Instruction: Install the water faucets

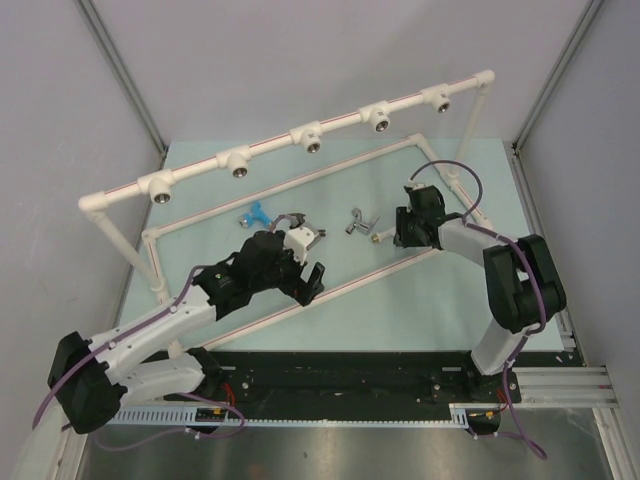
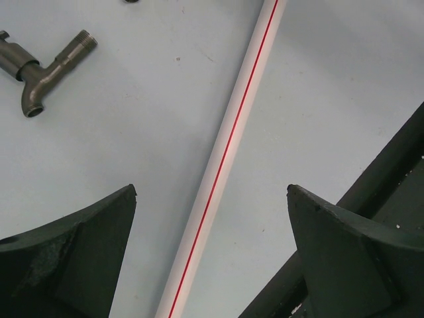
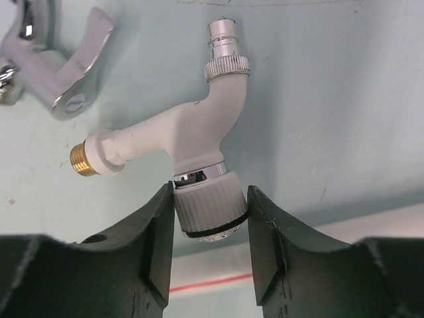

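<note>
In the right wrist view the white faucet (image 3: pixel 192 132) lies on the teal table, its brass threaded end pointing left. My right gripper (image 3: pixel 211 199) is shut on its ribbed grey knob, with a finger pressed against each side. The silver-grey faucet (image 3: pixel 59 66) lies just up-left of it. From above, the right gripper (image 1: pixel 398 236) sits by the white faucet (image 1: pixel 382 236) and the silver-grey one (image 1: pixel 358 221). My left gripper (image 2: pixel 212 192) is open and empty over a white pipe (image 2: pixel 225 152) with a red line. A dark faucet (image 2: pixel 40 73) lies just beyond it. A blue faucet (image 1: pixel 256 213) lies farther left.
A white pipe frame (image 1: pixel 150 240) stands on the table. Its raised top rail carries several tee fittings (image 1: pixel 312 141) with round metal sockets facing the arms. A lower rail runs diagonally under both grippers. Grey walls close in the back and both sides.
</note>
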Tool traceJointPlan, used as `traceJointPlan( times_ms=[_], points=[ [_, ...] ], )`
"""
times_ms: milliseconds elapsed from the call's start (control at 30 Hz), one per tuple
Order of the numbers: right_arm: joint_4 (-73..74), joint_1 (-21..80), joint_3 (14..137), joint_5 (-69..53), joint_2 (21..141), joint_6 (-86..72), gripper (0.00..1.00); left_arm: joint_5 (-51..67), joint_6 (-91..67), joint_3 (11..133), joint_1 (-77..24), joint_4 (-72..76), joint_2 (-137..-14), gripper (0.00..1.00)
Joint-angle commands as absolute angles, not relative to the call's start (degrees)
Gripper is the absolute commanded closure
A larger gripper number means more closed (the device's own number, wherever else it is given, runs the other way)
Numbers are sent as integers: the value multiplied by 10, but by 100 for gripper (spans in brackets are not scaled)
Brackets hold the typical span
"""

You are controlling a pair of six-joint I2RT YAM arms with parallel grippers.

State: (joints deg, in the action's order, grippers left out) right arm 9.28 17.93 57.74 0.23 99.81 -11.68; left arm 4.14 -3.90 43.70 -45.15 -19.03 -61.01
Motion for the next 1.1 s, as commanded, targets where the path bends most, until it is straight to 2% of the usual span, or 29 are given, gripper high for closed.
traceJointPlan(
  times_ms=[0, 267, 500, 800, 1067],
  points=[
    [126, 197, 593, 32, 919, -117, 99, 41, -15, 421, -461, -145, -562, 0],
    [148, 206, 592, -12, 810, -140, 99, 2, 69, 415, -518, -78, -476, 0],
    [166, 255, 586, -17, 731, -146, 99, -117, 231, 429, -628, -30, -452, 0],
    [146, 341, 543, -6, 644, -187, 100, -224, 460, 432, -727, 91, -511, 0],
    [123, 367, 502, -9, 597, -207, 100, -250, 552, 432, -730, 166, -608, 0]
  ],
)
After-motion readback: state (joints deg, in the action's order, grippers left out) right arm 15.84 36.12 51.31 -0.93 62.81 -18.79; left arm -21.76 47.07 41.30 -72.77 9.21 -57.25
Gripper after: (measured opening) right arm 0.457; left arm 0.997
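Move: The right hand already pinches the white faucet by its handle, low over the table. It is taking the faucet to the open, empty left gripper, some 20 cm to its left, 18 cm back and 11 cm higher. From the left hand, the white faucet is about 20 cm ahead, 19 cm right and 12 cm down. The chrome faucet lies about 4 cm ahead and 10 cm left of the right hand, the dark faucet 3 cm ahead and 24 cm left. Keeping its pinch on the handle, the right hand carries the white faucet up about 17 cm off the table, then mainly back and left towards the left gripper, tipping its fingers up some 20 degrees so that the brass thread faces that gripper. The left hand climbs about 12 cm, first drifting back a little and then shifting right towards the faucet, while its wide-open fingers swing up to nearly level, pointing ahead and right, and the wrist rolls about 50 degrees. ##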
